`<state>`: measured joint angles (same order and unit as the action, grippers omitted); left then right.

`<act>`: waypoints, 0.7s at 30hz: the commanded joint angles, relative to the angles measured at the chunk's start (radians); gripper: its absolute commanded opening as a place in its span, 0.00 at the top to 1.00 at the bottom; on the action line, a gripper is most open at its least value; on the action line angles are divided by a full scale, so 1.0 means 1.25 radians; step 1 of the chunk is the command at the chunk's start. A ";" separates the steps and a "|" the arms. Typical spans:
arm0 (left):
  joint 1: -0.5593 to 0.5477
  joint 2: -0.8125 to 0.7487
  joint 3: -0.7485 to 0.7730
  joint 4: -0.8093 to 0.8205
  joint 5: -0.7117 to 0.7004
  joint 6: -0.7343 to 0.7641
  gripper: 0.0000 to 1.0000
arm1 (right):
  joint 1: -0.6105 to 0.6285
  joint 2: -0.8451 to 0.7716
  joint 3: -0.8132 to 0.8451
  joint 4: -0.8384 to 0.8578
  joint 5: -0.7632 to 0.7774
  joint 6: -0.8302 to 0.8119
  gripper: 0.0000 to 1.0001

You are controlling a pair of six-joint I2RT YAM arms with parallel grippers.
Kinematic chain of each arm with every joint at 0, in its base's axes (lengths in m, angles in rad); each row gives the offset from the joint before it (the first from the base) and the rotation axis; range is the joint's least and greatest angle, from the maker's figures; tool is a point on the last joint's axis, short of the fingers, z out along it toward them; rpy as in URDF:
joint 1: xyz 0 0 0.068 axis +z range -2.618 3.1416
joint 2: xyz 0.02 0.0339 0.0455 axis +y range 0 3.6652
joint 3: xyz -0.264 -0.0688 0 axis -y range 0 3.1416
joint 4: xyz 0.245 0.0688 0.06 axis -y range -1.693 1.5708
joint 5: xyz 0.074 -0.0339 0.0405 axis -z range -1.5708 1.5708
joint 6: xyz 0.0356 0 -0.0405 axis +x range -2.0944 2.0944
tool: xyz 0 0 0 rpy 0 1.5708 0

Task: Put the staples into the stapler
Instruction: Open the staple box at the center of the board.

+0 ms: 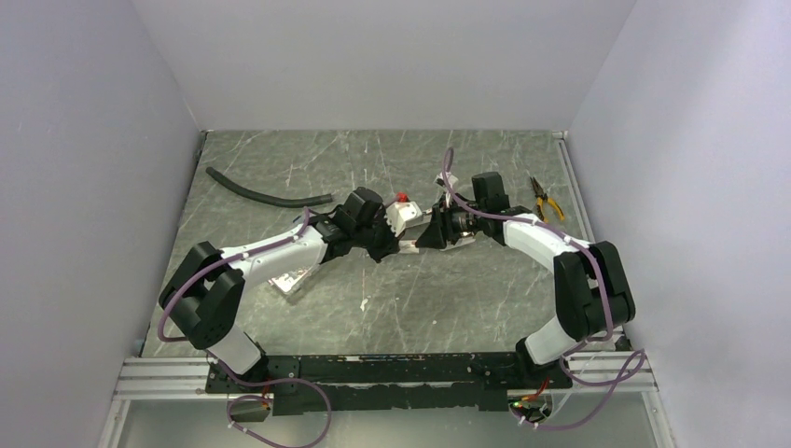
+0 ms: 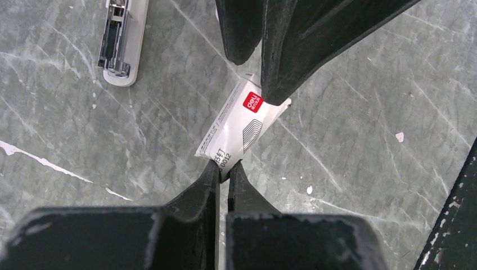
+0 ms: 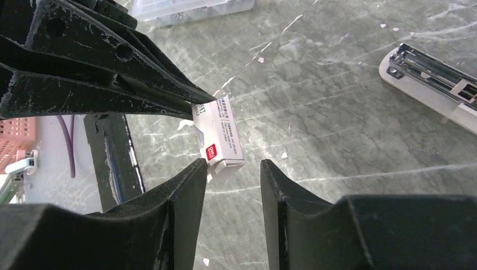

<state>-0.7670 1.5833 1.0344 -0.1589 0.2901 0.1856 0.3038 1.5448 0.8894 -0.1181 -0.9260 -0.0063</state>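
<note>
The staples, a small white box with a red mark (image 1: 398, 217) (image 2: 239, 126) (image 3: 219, 138), hang above the table between both grippers. My left gripper (image 2: 224, 166) (image 1: 382, 230) is shut on one end of the box. The right gripper (image 3: 232, 163) (image 1: 429, 230) stands open at the box's other end, which sits just past its tips and against the left fingertip (image 3: 198, 169). The other fingertip is clear of the box. A white stapler (image 3: 433, 84) (image 2: 119, 39) lies open on the table, its metal channel showing.
A clear plastic compartment case (image 3: 191, 8) (image 1: 291, 278) lies under the left arm. A black hose (image 1: 266, 194) lies at the back left. Yellow-handled pliers (image 1: 548, 201) lie at the back right. White walls enclose the marbled table (image 1: 448, 299).
</note>
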 commanded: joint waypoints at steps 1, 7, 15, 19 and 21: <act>0.000 -0.002 0.027 0.015 0.017 -0.018 0.97 | 0.003 0.013 0.028 0.029 -0.052 -0.016 0.57; 0.004 -0.011 0.011 0.034 0.019 -0.019 0.97 | 0.003 0.029 0.027 0.014 -0.096 -0.051 0.61; 0.007 -0.008 -0.002 0.044 0.030 -0.020 0.97 | 0.003 0.046 0.032 -0.001 -0.127 -0.075 0.72; 0.011 -0.004 -0.010 0.051 0.032 -0.019 0.97 | 0.002 0.044 0.037 -0.015 -0.125 -0.093 0.80; 0.011 -0.002 -0.009 0.050 0.036 -0.019 0.97 | 0.003 0.044 0.037 -0.014 -0.121 -0.093 0.84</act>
<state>-0.7601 1.5833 1.0248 -0.1577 0.3042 0.1856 0.3016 1.5974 0.8978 -0.1322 -1.0275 -0.0803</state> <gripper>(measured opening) 0.060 0.214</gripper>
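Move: The left hand already pinches one end of the staple box in mid-air; the box's middle is about 3 cm to that hand's right and 1 cm below. From the right hand the box's middle lies about 2 cm left, 1 cm back and 1 cm lower, its free end at the half-open fingertips. The open blue stapler sits roughly 9 cm ahead and 2 cm right of the right hand, the khaki one 8 cm right and 2 cm ahead, both some 9 cm lower. The right fingers close from under half open to about a fifth, pinching the free end of the staple box between their tips. As they shut, the right hand eases back about 1 cm, sinks a little and turns some 5 degrees counter-clockwise. The left hand stays in place and keeps its grip on the other end. ##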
